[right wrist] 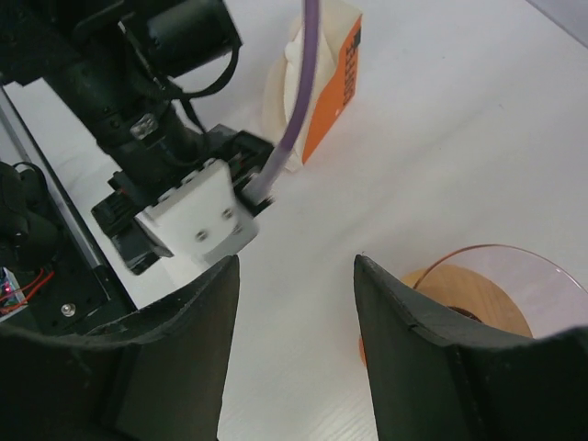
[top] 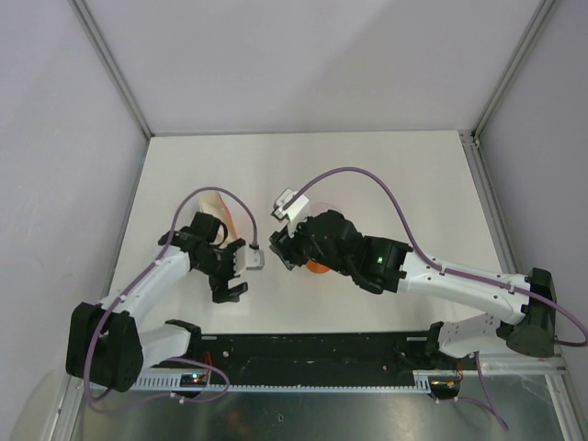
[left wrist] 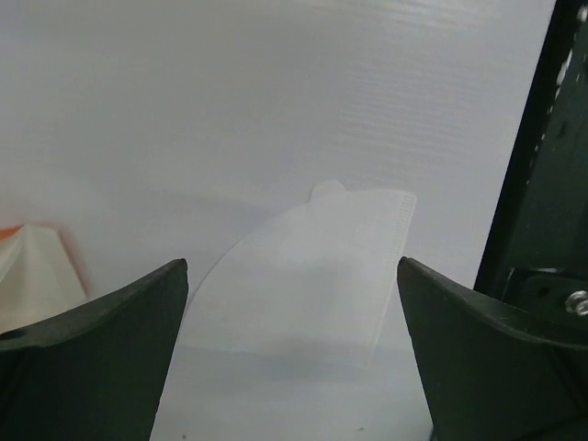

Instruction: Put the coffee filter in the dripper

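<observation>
In the left wrist view the coffee filter (left wrist: pixel 312 276), a thin white paper piece with a rounded edge, lies flat on the white table. My left gripper (left wrist: pixel 292 266) hangs over it, open, one finger on each side and neither touching it. From above, that gripper (top: pixel 230 273) points down at the table left of centre. The dripper (right wrist: pixel 487 285), translucent pinkish with an orange base, stands just right of my right gripper (right wrist: pixel 296 266), partly behind its right finger. That gripper is open with nothing between its fingers. From above, the dripper's pinkish top shows just above the right gripper and its orange base under the right arm.
A cream stack of folded filters (top: pixel 213 207) in an orange and white holder (right wrist: pixel 322 73) sits behind the left arm. The two wrists are close together mid-table. A black rail (top: pixel 322 349) runs along the near edge. Grey walls enclose the table.
</observation>
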{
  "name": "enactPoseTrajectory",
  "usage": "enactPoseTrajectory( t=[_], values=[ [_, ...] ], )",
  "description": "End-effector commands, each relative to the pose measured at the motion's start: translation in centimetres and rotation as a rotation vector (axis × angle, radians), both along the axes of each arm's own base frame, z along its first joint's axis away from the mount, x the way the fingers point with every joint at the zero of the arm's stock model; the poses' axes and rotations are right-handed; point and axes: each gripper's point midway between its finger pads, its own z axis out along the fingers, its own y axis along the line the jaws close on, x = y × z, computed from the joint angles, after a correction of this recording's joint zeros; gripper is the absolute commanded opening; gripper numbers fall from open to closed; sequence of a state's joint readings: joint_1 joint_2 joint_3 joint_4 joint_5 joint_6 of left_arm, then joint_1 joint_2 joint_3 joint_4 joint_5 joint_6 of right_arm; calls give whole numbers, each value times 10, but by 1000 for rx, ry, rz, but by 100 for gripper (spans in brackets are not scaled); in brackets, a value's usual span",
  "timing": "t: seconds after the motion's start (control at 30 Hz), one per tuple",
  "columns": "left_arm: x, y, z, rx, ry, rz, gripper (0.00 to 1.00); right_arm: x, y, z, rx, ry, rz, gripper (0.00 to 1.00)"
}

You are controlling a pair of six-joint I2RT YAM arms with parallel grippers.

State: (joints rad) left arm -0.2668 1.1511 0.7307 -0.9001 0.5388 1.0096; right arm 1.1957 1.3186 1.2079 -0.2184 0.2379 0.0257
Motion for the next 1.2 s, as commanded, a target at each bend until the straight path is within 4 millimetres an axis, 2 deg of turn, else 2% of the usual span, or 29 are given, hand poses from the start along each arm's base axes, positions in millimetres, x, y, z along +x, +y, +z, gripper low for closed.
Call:
enactPoseTrajectory(
  t=[0.0, 0.13, 0.23, 0.4, 0.47, 0.53, 0.6, 0.67, 0.8, 0.87, 0.97, 1.03, 1.07, 1.17],
  values=[
    [1, -3, -20, 10, -156, -314, 100, 4, -10, 11, 15, -12, -49, 58],
    [-3, 5, -45, 63, -158, -415, 100, 4, -12, 11, 11, -9, -59, 58],
    [-4, 8, -56, 90, -140, -437, 100, 5, -14, 9, 5, -7, -64, 58],
    [-19, 17, -81, 157, -70, -486, 99, 6, -16, 9, -3, -12, -73, 58],
    [-25, 21, -89, 175, -33, -499, 97, 7, -17, 9, -6, -16, -77, 58],
    [-30, 23, -95, 186, -5, -511, 88, 8, -19, 9, -10, -21, -85, 58],
    [-32, 25, -99, 197, 22, -519, 70, 9, -21, 11, -12, -26, -92, 58],
    [-33, 27, -102, 211, 35, -527, 57, 9, -24, 12, -13, -33, -98, 58],
    [-31, 27, -103, 216, 36, -527, 36, 10, -28, 15, -13, -38, -111, 58],
    [-22, 21, -96, 198, 19, -492, 27, 11, -30, 15, -15, -39, -117, 58],
    [8, 1, -66, 137, -67, -382, 17, 11, -32, 14, -23, -38, -124, 58],
    [32, -15, -30, 65, -157, -300, 10, 11, -36, 16, -15, -31, -131, 58],
    [42, -25, -6, 12, -202, -253, 6, 11, -39, 21, 1, -27, -134, 58],
    [60, -42, 63, -133, -252, -130, 1, 7, -48, 37, 53, -22, -127, 58]
  ],
)
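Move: Almost straight below the open left hand, roughly 7 cm down, the coffee filter lies flat on the table, about 1 cm back and 2 cm to the right. The filter packet lies some 18 cm ahead of this hand and 3 cm left; the dripper on its carafe stands about 8 cm ahead and 21 cm right. From the right hand the filter is some 12 cm left, 2 cm back and 28 cm below. Sinking about 6 cm onto the coffee filter while drifting back some 2 cm and turning about 25 degrees clockwise, the wide-open left hand then shuts its fingers and pinches the filter. It then rises some 2 cm, easing forward about 2 cm. The empty, half-open right hand shifts some 3 cm right towards the dripper. ##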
